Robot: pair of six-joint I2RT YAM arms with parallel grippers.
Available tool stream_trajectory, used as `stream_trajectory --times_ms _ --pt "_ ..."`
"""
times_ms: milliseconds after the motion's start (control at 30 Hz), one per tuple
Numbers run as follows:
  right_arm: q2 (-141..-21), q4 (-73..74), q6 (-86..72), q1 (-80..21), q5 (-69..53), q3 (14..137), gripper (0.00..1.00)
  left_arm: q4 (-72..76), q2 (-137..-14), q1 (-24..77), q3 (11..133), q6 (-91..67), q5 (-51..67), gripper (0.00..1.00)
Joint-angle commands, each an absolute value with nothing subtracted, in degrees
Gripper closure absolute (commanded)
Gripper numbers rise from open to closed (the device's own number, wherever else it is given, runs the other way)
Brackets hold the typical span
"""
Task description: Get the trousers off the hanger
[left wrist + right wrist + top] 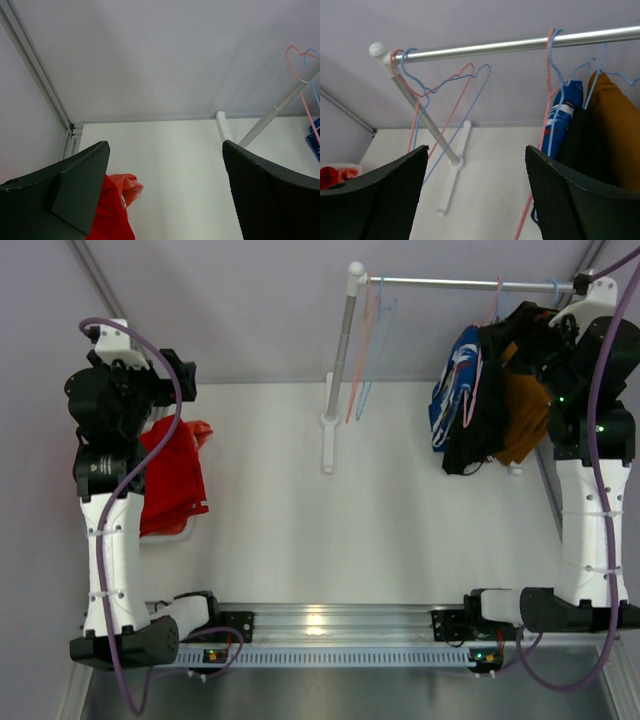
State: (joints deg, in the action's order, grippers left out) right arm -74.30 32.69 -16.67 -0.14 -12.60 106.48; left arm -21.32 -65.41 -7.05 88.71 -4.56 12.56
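Blue-and-white trousers (455, 390), black trousers (485, 415) and brown trousers (522, 405) hang on hangers at the right end of the rail (450, 283). They also show in the right wrist view: blue-and-white (565, 122), black (585, 145), brown (620, 130). Red trousers (172, 480) and an orange-red piece (203, 430) lie in the white basket at the left. My right gripper (535, 330) is open and empty (477, 195) beside the hanging garments. My left gripper (170, 380) is open and empty (165, 200) above the red trousers (107, 215).
Two empty hangers, pink and blue (365, 350), hang at the rail's left end (445, 90). The rack's white post (340, 350) and foot (327, 435) stand mid-table. Walls close the back and sides. A metal rail (320, 625) runs along the near edge.
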Motion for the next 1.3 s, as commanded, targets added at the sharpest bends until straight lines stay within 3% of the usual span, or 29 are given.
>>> stream_trajectory --times_ms 0,267,1267 --pt "-76.72 37.51 -18.63 3.07 -14.5 106.86 0.24 -17.23 -64.95 -5.63 88.6 -4.39 11.34 0.01" --pt "-84.37 40.26 -22.67 4.83 -16.0 108.37 0.38 -17.75 -63.99 -5.19 88.68 -2.99 10.28 0.01" --pt "-98.87 24.62 -26.63 3.96 -18.98 111.44 0.49 -18.9 -63.9 -4.13 88.33 -2.72 8.79 0.01"
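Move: The pink hanger carrying the blue trousers is nearly straight ahead of my right hand, about 17 cm out and 14 cm lower. The blue trousers hang some 5 cm beyond that and 11 cm lower, with the black trousers roughly 5 cm to their right. The two empty hangers hang about 17 cm to the left of the pink one. From my left hand, that pink hanger is about 17 cm ahead, 52 cm right and 11 cm below. I bring my empty right hand down about 15 cm, tipping the fingers some 25 degrees downward; the reach forward, about 13 cm in all, runs on to the end while the sinking stops. This takes me in under the rod to the pink hanger of the blue trousers. On the way I narrow the open fingers by about a third, not shutting them. ##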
